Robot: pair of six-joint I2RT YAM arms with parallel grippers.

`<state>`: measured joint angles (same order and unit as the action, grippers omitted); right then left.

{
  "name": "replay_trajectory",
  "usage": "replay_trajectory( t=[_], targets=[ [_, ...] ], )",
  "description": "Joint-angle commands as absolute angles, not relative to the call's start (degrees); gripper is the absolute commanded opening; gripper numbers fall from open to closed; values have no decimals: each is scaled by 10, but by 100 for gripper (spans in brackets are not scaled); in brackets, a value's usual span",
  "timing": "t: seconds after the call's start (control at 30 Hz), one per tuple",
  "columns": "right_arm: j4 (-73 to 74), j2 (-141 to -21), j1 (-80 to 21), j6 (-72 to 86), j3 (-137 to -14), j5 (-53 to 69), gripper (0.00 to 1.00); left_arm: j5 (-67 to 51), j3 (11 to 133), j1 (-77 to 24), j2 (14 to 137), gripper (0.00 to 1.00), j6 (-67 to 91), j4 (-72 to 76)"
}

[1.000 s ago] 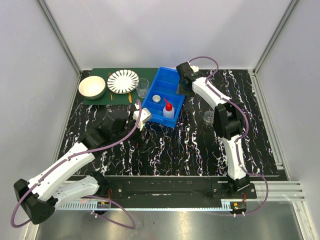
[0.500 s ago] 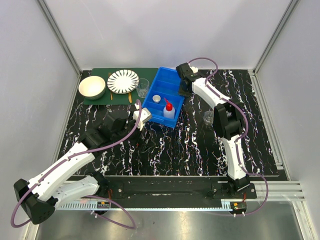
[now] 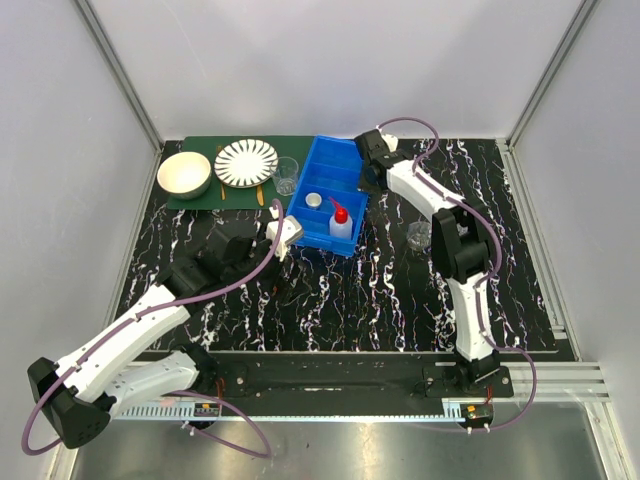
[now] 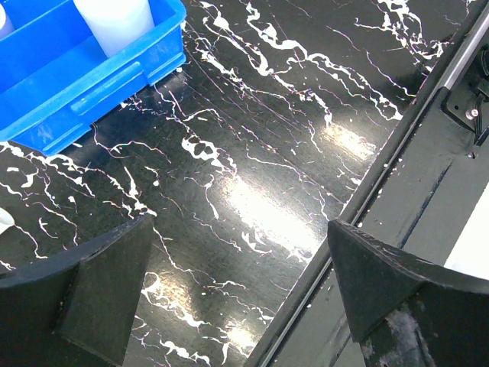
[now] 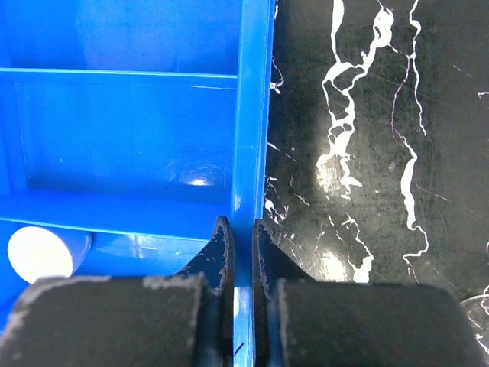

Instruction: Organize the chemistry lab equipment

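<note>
The blue bin (image 3: 322,178) stands at the back middle of the table. In it are the white red-nozzled squeeze bottle (image 3: 340,222) and a small round lid (image 3: 314,199). My right gripper (image 3: 366,178) is shut on the bin's right wall (image 5: 244,115), one finger inside and one outside. A small clear beaker (image 3: 418,236) stands on the table right of the bin. My left gripper (image 3: 288,236) hangs open near the bin's front left corner (image 4: 76,84), nothing between its fingers (image 4: 107,283). The bottle's white base (image 4: 114,19) shows in the left wrist view.
A green mat (image 3: 200,190) at the back left carries a cream bowl (image 3: 184,174) and a striped white plate (image 3: 246,162); a clear glass (image 3: 286,175) stands between plate and bin. The metal base rail (image 4: 397,153) runs along the near edge.
My right gripper has closed from partly open onto the bin's right wall. The bin and its contents have shifted slightly. The left arm has not moved.
</note>
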<state>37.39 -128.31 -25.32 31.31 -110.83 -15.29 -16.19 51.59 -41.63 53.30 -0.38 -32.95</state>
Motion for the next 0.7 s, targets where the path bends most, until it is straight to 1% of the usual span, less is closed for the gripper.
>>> replay_trajectory(
  t=[0.0, 0.17, 0.43, 0.67],
  targets=[
    [375, -1239, -257, 268, -1019, -144, 0, -156, 517, -417, 529, 99, -2, -313],
    [359, -1176, -260, 240, -936, -122, 0, -158, 518, -417, 530, 99, -2, -314],
    [357, -1098, -280, 200, -851, -104, 0, -158, 519, -417, 533, 99, -2, -314],
    [346, -1052, -332, 204, -780, -112, 0, -156, 519, -417, 533, 99, -2, -313]
  ],
)
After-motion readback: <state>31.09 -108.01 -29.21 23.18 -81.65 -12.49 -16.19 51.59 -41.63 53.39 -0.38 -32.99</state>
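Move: The right hand is already shut on the right rim of the blue tray, just nearer than its middle divider; the tray's middle lies about 9 cm to its left, level front to back. In the tray, the small white cup sits some 15 cm left and 2 cm back, the red-capped bottle 7 cm left and 9 cm back. The glass beaker stands outside, 16 cm right and 12 cm back. From the left hand the tray's middle is roughly 29 cm ahead and 10 cm right, well below. Back towards its own base, level and speeding up from rest, the right hand drags the blue tray about 10 cm by the pinched right rim, drifting a little to its right at first and then partly back left. On the way it turns some 12 degrees counter-clockwise, swinging the tray square to the table, and the fingers keep their hold. ##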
